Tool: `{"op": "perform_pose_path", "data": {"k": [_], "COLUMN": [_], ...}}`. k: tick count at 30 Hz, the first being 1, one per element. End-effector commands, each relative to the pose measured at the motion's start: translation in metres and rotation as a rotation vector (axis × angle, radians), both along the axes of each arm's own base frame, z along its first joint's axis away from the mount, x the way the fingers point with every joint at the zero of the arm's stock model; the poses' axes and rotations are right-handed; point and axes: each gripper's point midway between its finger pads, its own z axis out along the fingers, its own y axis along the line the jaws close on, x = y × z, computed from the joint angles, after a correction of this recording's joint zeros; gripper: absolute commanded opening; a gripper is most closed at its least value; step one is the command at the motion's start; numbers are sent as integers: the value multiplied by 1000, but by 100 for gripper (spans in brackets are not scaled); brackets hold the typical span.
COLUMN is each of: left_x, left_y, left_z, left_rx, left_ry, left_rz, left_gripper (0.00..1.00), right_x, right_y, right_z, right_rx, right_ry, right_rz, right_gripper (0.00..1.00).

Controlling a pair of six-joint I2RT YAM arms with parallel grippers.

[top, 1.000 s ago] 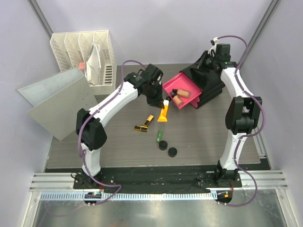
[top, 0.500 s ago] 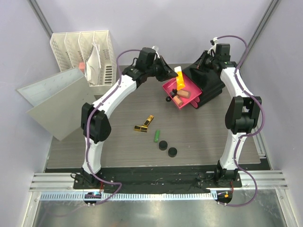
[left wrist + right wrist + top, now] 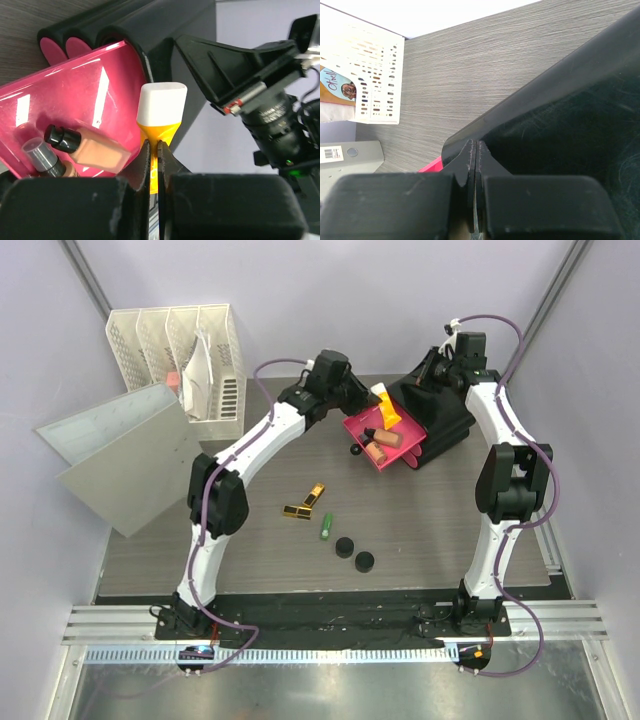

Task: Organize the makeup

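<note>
My left gripper (image 3: 366, 402) (image 3: 154, 145) is shut on the orange tube (image 3: 385, 410) (image 3: 159, 131), white cap (image 3: 161, 102) forward, above the back of the open pink drawer (image 3: 358, 423) (image 3: 75, 95). Two beige foundation bottles (image 3: 386, 437) (image 3: 95, 148) lie in that drawer. On the table lie two gold-black lipsticks (image 3: 314, 494), a green stick (image 3: 327, 527) and two black discs (image 3: 345, 547). My right gripper (image 3: 432, 372) (image 3: 476, 145) is shut with nothing in it, its tips at the top edge of the black organizer box (image 3: 445, 420) (image 3: 560, 115).
A white file rack (image 3: 180, 355) (image 3: 375, 85) holding papers stands at the back left, with grey folders (image 3: 120, 450) lying beside it. The drawer sticks out from the organizer toward the table's middle.
My left gripper has carried the orange tube up from the table beside the drawer to above the drawer's back. The right arm has stayed still.
</note>
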Motion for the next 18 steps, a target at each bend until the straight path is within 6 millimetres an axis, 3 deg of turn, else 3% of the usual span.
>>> {"op": "perform_pose_path", "data": {"k": [1, 8, 18], "left_x": [8, 7, 20], "left_y": [-19, -34, -48], "left_z": [-6, -35, -36], "left_rx": [-34, -33, -81], "left_ry": [3, 50, 48], "left_rz": [32, 29, 24], "left_gripper": [0, 0, 0], "right_x": [-44, -45, -47], "right_y": [-12, -12, -12], "right_z": [-106, -105, -106], "right_rx": [-82, -83, -85], "right_ry": [358, 357, 361], "right_rz": [-30, -31, -27], "right_gripper": [1, 1, 1]}}
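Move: The left hand holds the orange tube over the pulled-out pink drawer. The free drawer floor lies level ahead, about 4 cm to its right and 8 cm below. The near bottle lies about 5 cm back, 3 cm right; the second bottle 8 cm back, straight in line; both some 9 cm below. From the resting right hand, that free floor is about 9 cm back, 7 cm left and 5 cm lower. The left hand lowers the still-pinched orange tube about 7 cm into the drawer, shifting 4 cm right. ##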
